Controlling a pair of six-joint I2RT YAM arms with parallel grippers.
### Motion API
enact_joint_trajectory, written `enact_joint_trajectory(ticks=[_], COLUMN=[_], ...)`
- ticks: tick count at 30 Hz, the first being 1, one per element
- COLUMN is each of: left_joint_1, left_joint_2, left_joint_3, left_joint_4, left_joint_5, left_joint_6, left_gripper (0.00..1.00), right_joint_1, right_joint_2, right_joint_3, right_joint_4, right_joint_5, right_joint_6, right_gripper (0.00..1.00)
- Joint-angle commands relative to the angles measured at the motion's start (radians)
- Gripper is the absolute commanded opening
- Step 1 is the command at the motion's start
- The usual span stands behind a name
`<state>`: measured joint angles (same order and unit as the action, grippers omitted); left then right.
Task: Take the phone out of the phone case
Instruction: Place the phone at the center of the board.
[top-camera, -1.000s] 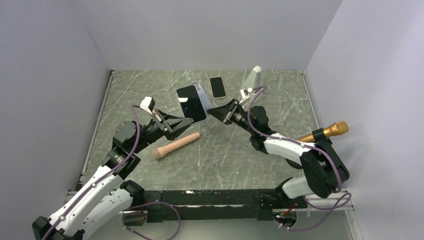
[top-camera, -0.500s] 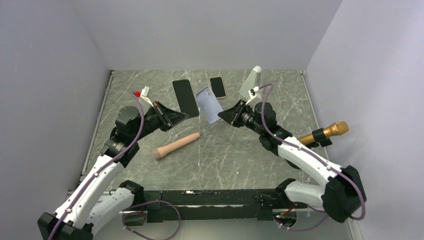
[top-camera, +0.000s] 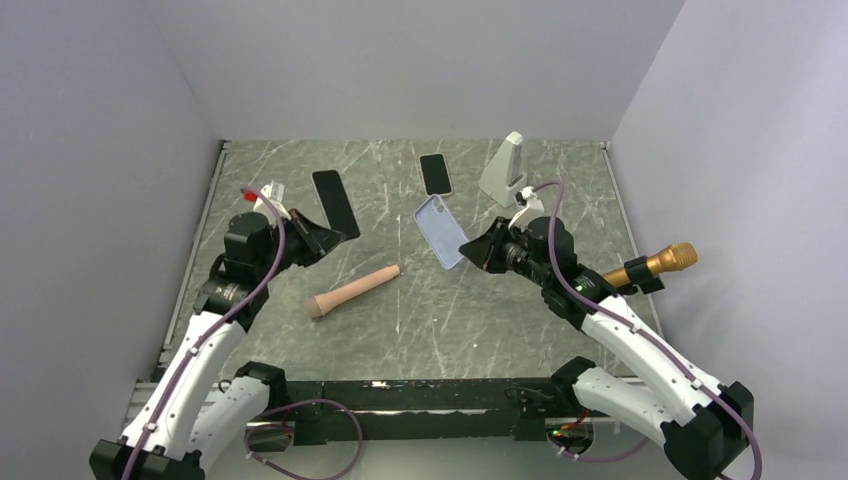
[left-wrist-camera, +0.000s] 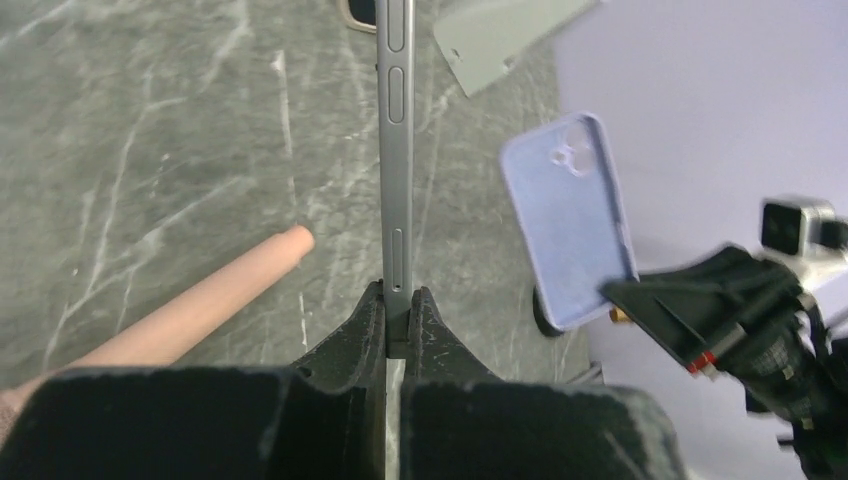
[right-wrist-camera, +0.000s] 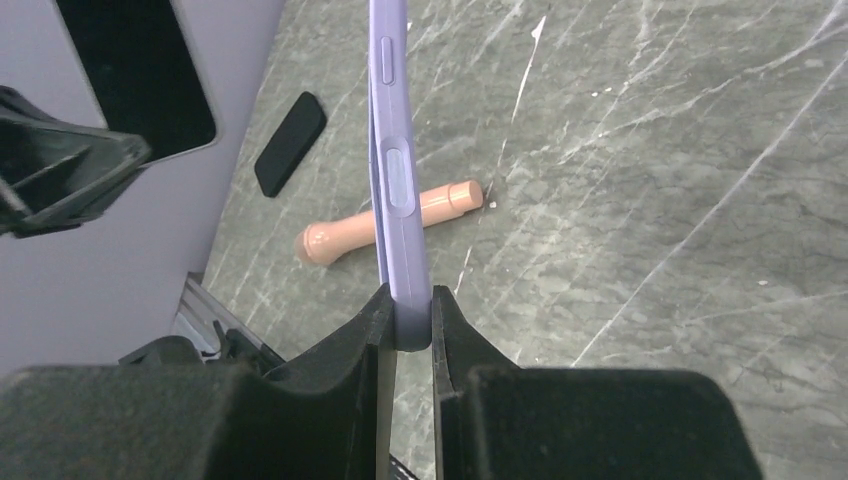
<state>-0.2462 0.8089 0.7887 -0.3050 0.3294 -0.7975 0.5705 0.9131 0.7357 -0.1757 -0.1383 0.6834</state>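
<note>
The black phone (top-camera: 335, 203) is out of the lilac phone case (top-camera: 441, 230), with a wide gap between them above the table. My left gripper (top-camera: 312, 232) is shut on the phone's lower end. In the left wrist view the phone's grey edge (left-wrist-camera: 396, 150) rises straight up from between the pinching fingers of that gripper (left-wrist-camera: 398, 300). My right gripper (top-camera: 470, 250) is shut on the empty case, whose side with its button covers (right-wrist-camera: 397, 180) stands up out of the closed jaws (right-wrist-camera: 408, 300). The phone's dark screen (right-wrist-camera: 135, 75) shows at the far left of the right wrist view.
A pink cylinder (top-camera: 354, 290) lies on the marble table between the arms. A second dark phone (top-camera: 434, 174) and a white stand (top-camera: 503, 170) sit at the back. A gold microphone (top-camera: 650, 265) rests at the right edge. Grey walls enclose three sides.
The phone has come out of the case. My left gripper carried the phone off to the left, and my right gripper drew the empty case right and toward the front.
</note>
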Motion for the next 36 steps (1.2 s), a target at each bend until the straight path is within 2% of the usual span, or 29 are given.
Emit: enact_joint_trajectory(ticks=[1,7,13,16,22,28,31,36], left_joint_1=[0.019,0.048,0.143,0.2,0.284,0.314,0.328,0.339], left_joint_2=[-0.067,0.065,0.394,0.588,0.939,1.138,1.208,1.281], left_joint_3=[-0.134,-0.239,-0.279,-0.21,-0.082,0.061,0.138,0.237], left_joint_4=[0.205,0.509,0.891,1.036,1.306,1.311,1.255,1.159], left_joint_5=[-0.163,-0.323,-0.475,-0.497,-0.51,-0.559,-0.555,-0.511], left_joint_6=[-0.181,-0.419,-0.612,-0.62,-0.726,-0.733,-0.724,-0.758], left_gripper=[0.0,0.0,0.0,0.0,0.0,0.0,0.01,0.13], right_joint_1=[-0.003,-0.003,-0.003,-0.002,-0.004,-0.006,-0.006,-0.006], right_joint_2=[-0.046,-0.071,-0.104,-0.116,-0.143,-0.161,-0.155,-0.136], right_joint_3=[0.034,0.008,-0.002,0.008,0.001,-0.009,-0.007,-0.02], right_joint_4=[-0.025,-0.038,-0.075,-0.105,-0.149,-0.172,-0.173,-0.144], right_joint_5=[0.01,-0.003,-0.016,-0.013,-0.012,-0.016,-0.015,-0.027], right_joint_6=[-0.027,-0.02,-0.018,-0.031,-0.035,-0.023,-0.021,-0.009], right_gripper=[0.0,0.0,0.0,0.0,0.0,0.0,0.0,0.0])
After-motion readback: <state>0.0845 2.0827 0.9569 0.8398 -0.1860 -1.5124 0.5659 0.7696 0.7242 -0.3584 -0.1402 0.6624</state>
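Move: The left hand, holding the phone, goes for an open far-left table spot about 30 cm ahead, 19 cm left and 23 cm below. The black phone lies nearly level with the hand, some 26 cm left; the microphone is almost beneath, about 2 cm back and 2 cm left, both roughly 24 cm down. From the right hand, the spot is about 31 cm ahead, 42 cm left and 20 cm down. Left swings the phone about 40 cm forward, left and down towards the far-left spot, counter-clockwise; right retreats 4 cm. ##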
